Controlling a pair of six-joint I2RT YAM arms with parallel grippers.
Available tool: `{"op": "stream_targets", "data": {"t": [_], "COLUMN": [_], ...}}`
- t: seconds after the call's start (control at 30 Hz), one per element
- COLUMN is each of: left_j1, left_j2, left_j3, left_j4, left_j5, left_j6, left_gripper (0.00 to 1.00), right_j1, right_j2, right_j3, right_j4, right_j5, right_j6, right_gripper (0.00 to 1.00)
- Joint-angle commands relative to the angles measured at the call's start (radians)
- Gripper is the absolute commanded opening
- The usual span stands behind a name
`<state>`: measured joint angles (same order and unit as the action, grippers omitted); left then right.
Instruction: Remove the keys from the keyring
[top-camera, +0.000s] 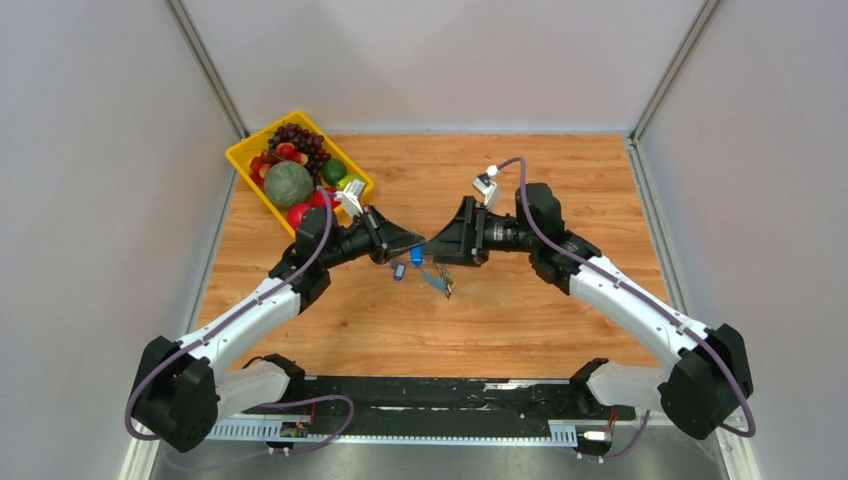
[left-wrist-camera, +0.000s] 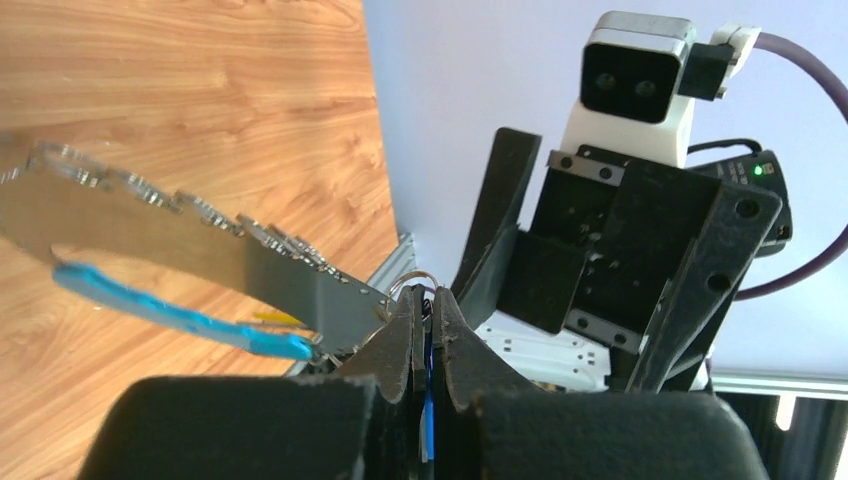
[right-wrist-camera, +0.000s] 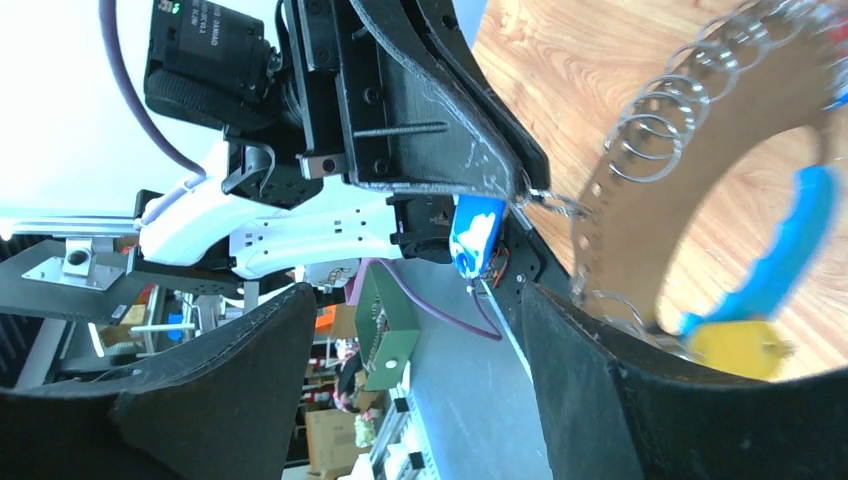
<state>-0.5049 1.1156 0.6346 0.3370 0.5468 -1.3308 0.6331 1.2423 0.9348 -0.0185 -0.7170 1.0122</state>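
My left gripper (top-camera: 417, 243) is shut on a blue-headed key (left-wrist-camera: 428, 395), a strip of blue showing between its pressed fingers (left-wrist-camera: 405, 335). A small silver split ring (left-wrist-camera: 414, 280) sticks up at the fingertips. From there the keyring (left-wrist-camera: 180, 315) hangs out to the left, a flat plate edged with small wire rings, with a light-blue strip. In the right wrist view the plate (right-wrist-camera: 650, 130), the blue strip (right-wrist-camera: 790, 260) and a yellow key (right-wrist-camera: 745, 345) dangle at right. My right gripper (right-wrist-camera: 418, 300) is open and holds nothing, tip to tip with the left one above mid-table (top-camera: 436, 248).
A yellow tray (top-camera: 243, 152) of fruit stands at the back left, just behind the left arm. Grey enclosure walls (top-camera: 100, 150) close in on both sides of the wooden table (top-camera: 500, 320). A black rail (top-camera: 450, 395) runs along the near edge.
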Motion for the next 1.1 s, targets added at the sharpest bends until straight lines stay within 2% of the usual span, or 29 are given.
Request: {"op": "stream_targets", "data": {"t": [0.0, 0.13, 0.2, 0.27, 0.37, 0.47, 0.6, 0.77, 1.07], "left_j1": [0.029, 0.041, 0.041, 0.041, 0.041, 0.042, 0.040, 0.039, 0.035], "left_j2": [-0.056, -0.038, -0.012, 0.021, 0.053, 0.050, 0.031, 0.014, -0.008], "left_j3": [0.083, 0.159, 0.214, 0.263, 0.315, 0.335, 0.351, 0.361, 0.357], "left_j4": [-0.061, -0.181, -0.258, -0.302, -0.324, -0.321, -0.313, -0.313, -0.290], "left_j5": [0.043, 0.107, 0.155, 0.231, 0.347, 0.374, 0.405, 0.430, 0.422], "left_j6": [0.144, 0.275, 0.349, 0.379, 0.382, 0.373, 0.368, 0.362, 0.309], "left_gripper": [0.00, 0.00, 0.00, 0.00, 0.00, 0.00, 0.00, 0.00, 0.00], "right_j1": [-0.058, -0.064, -0.064, -0.061, -0.060, -0.057, -0.025, 0.065, 0.215], "right_j2": [-0.102, -0.178, -0.244, -0.313, -0.368, -0.363, -0.360, -0.408, -0.391], "right_j3": [-0.001, 0.016, 0.006, -0.020, -0.051, -0.058, -0.066, -0.129, -0.166], "right_j4": [-0.059, -0.083, -0.084, -0.074, -0.059, -0.046, -0.009, 0.095, 0.151], "right_j5": [-0.087, -0.103, -0.033, 0.045, 0.067, 0.076, 0.057, 0.112, 0.320], "right_j6": [-0.100, -0.286, -0.440, -0.587, -0.785, -0.841, -0.883, -0.962, -1.074], "right_gripper": [0.76, 0.69, 0.67, 0.61, 0.52, 0.45, 0.43, 0.48, 0.48]}}
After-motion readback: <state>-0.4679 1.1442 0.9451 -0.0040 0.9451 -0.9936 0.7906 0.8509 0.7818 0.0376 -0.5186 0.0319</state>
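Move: Hanging below both grippers, the grey keyring has its middle some 8 cm below the right hand, about 2 cm back and 2 cm to its left; from the left hand it lies 8 cm below, 2 cm back and 3 cm to the right. The blue key, already pinched by the left, is 4 cm left of the right hand, 1 cm back and level. A loose key lies on the table, 10 cm left of the right hand, 2 cm ahead and 25 cm down. Rolling nearly 70 degrees about its own pointing direction, the already freed right hand swings right and up about 6 cm, then eases back, down and a little left again, its fingers narrowing to about half open without gripping. Meanwhile the left keeps its pinch on the blue key, lifts it about 6 cm, draws back nearly 5 cm and turns some 25 degrees clockwise. ##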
